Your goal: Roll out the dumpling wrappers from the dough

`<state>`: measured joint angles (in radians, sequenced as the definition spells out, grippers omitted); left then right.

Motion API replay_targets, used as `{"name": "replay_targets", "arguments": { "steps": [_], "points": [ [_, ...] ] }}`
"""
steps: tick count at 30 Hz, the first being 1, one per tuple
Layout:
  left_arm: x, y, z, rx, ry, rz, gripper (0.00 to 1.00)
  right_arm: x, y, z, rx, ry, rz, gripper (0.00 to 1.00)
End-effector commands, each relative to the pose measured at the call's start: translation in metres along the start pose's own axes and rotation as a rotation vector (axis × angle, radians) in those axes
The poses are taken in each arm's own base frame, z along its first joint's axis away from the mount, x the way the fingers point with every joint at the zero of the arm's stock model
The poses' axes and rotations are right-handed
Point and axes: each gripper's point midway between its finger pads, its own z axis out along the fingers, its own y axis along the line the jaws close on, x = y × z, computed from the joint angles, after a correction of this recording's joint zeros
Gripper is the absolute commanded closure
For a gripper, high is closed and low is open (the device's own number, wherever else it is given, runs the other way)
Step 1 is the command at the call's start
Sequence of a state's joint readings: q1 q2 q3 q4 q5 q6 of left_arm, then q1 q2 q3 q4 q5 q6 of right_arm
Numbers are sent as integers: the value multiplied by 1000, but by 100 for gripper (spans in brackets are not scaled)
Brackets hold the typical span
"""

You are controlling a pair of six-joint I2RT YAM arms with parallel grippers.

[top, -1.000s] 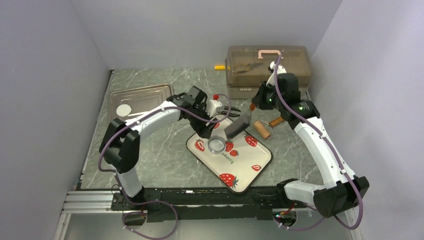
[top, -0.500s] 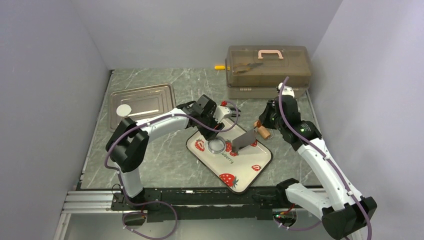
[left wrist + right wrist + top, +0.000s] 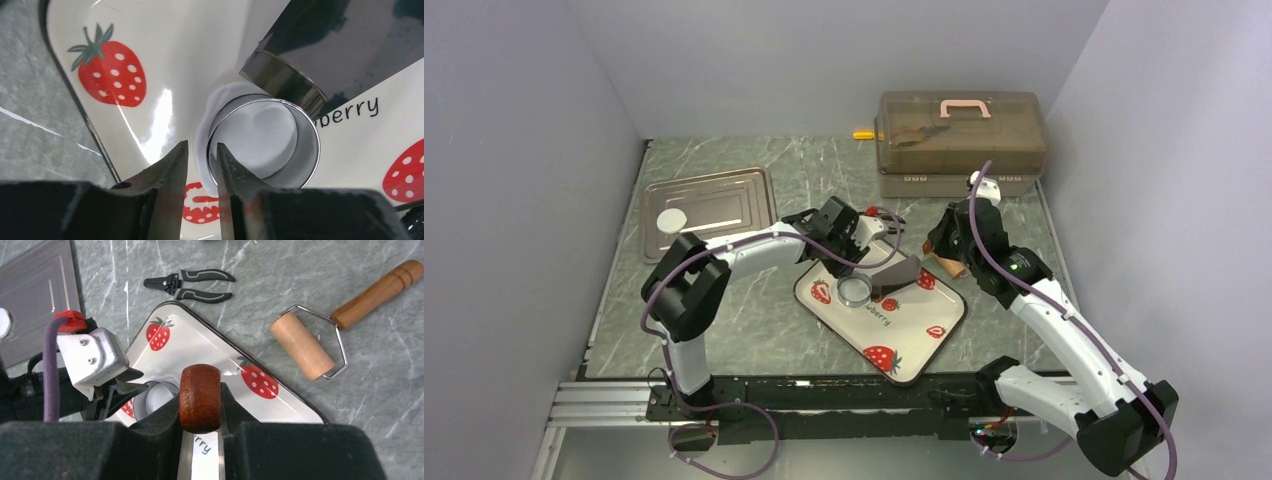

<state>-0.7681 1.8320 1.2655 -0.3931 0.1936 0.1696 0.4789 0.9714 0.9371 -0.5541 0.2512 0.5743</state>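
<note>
A flattened white patch of dough [image 3: 260,132] lies on the strawberry tray [image 3: 924,325] under a shiny metal ring [image 3: 855,291]. A rim of dough shows outside the ring [image 3: 306,150]. My left gripper [image 3: 201,145] straddles the ring's near wall with its jaws narrow; a gap still shows on the outer side. My right gripper [image 3: 200,405] is shut on the brown wooden handle [image 3: 200,395] of a scraper. The scraper's steel blade [image 3: 896,273] slants down just right of the ring. One dumpling wrapper [image 3: 671,220] rests on the metal tray [image 3: 709,200].
A wooden roller [image 3: 302,345] with a wire frame lies on the table right of the strawberry tray. Black pliers [image 3: 192,285] lie behind that tray. A brown toolbox [image 3: 959,140] stands at the back right, a yellow item [image 3: 862,134] beside it.
The left jaws have narrowed a lot around the ring's wall. The right arm has swung down and left, bringing the scraper blade up against the ring.
</note>
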Motion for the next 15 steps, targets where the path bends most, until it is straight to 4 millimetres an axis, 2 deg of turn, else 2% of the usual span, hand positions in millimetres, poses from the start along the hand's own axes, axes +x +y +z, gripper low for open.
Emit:
{"name": "replay_targets", "arguments": {
  "steps": [1,6,15],
  "points": [
    [0,-5,2,6,-25,-23,70,-22,25,0,-64,-99,78,100],
    [3,-2,5,-15,-31,-41,71,-17,33,0,-75,-124,62,100],
    [10,-8,4,4,-18,-69,98,-6,53,-1,-63,-192,-66,100]
  ]
}}
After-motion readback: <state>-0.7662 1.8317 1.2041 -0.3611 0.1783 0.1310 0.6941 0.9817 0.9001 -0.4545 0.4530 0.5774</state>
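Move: The ring cutter stands on the dough with my left fingertips already around the far-left part of its rim: its middle is some 3 cm back from my left hand, 2 cm right and 3 cm lower. Level with that hand, the spatula blade is about 10 cm to its right and the pliers 12 cm ahead, 9 cm right. From my right hand the cutter lies roughly 14 cm left, 2 cm back and 18 cm down, the wooden roller 4 cm ahead, 4 cm right. I sink my left hand about 2 cm over the cutter's rim, drifting a little left and back, and shut its fingers until they pinch the thin wall. Meanwhile my right hand, keeping its grip on the spatula handle, travels some 3.5 cm left and tips up slightly, bringing the blade left alongside the cutter and seeming to bear on it. ##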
